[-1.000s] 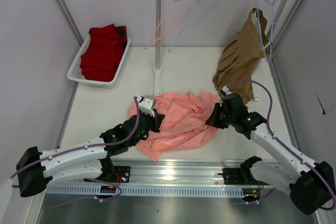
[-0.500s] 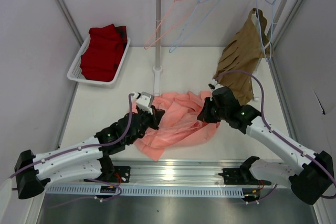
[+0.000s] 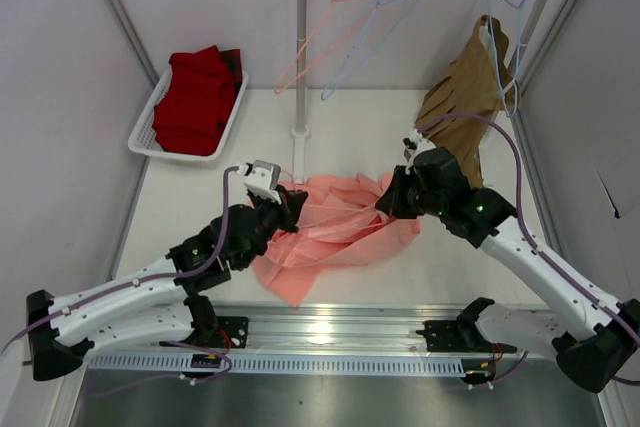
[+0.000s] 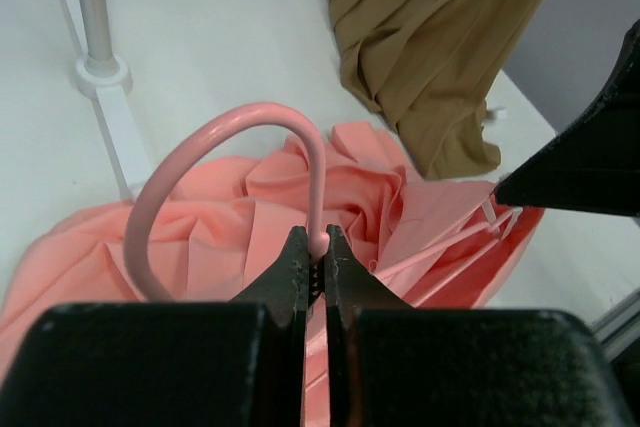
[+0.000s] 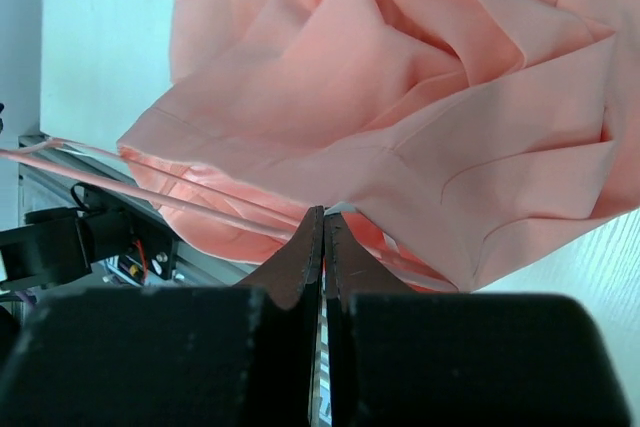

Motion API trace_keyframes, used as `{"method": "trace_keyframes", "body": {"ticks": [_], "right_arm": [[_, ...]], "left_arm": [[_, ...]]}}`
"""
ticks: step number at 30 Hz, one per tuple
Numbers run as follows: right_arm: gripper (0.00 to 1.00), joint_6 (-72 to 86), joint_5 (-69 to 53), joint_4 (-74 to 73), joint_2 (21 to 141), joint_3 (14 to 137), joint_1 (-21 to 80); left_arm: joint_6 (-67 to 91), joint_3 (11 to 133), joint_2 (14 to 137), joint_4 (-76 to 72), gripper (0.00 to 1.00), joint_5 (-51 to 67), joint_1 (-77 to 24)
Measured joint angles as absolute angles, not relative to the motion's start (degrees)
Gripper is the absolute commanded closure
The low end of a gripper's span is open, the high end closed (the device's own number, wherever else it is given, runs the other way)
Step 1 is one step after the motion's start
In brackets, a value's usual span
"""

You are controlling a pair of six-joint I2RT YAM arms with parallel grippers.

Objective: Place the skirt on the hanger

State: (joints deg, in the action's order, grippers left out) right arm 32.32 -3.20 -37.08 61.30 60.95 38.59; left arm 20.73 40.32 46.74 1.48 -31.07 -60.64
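The salmon-pink skirt [image 3: 340, 232] lies crumpled on the white table between my two arms, partly raised at its right side. My left gripper [image 4: 316, 247] is shut on the neck of the pink hanger [image 4: 215, 142], just below its curved hook. The hanger's thin arms run into the skirt's folds [image 5: 150, 192]. In the top view that gripper [image 3: 296, 201] is at the skirt's left edge. My right gripper [image 5: 322, 217] is shut on the skirt's edge [image 5: 420, 137], beside a small white tag, at the skirt's right side [image 3: 388, 203].
A clothes rack pole [image 3: 300, 57] stands just behind the skirt. Its rail carries another pink hanger [image 3: 318, 47], light-blue hangers [image 3: 372, 37] and a brown garment [image 3: 460, 107]. A white basket [image 3: 148, 137] with dark red cloth [image 3: 195, 97] sits at the back left.
Both grippers have moved toward the back and closer together, still shut. The skirt has been drawn up and bunched between them, and its front edge has stayed near the metal rail.
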Motion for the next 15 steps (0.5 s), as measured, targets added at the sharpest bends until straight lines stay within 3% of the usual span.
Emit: {"method": "trace_keyframes", "body": {"ticks": [15], "right_arm": [[1.0,29.2,-1.4,-42.7,61.9,76.4,39.3]], "left_arm": [[12.9,56.4,52.3,3.3,1.0,-33.4,-60.7]]}}
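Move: The hanger and skirt held between both hands are headed for the hanging rail, whose middle lies about 35 cm ahead of the left hand, 35 cm to its right and 28 cm higher. The blue hanger on it is some 33 cm ahead of that hand, 18 cm right and 16 cm up. From the right hand the rail's middle is about 35 cm ahead, 13 cm right and 32 cm up; the skirt's bulk is 5 cm ahead, 13 cm left and 12 cm below. The pink hanger, with the skirt around it, is lifted almost straight up, about 9 cm, by both hands rising together towards the rail's height. The left keeps its shut fingers on the hanger just below the hook, the right keeps pinching the waistband at the hanger's far end, and both tip their fingertips upward by some 10 degrees. ##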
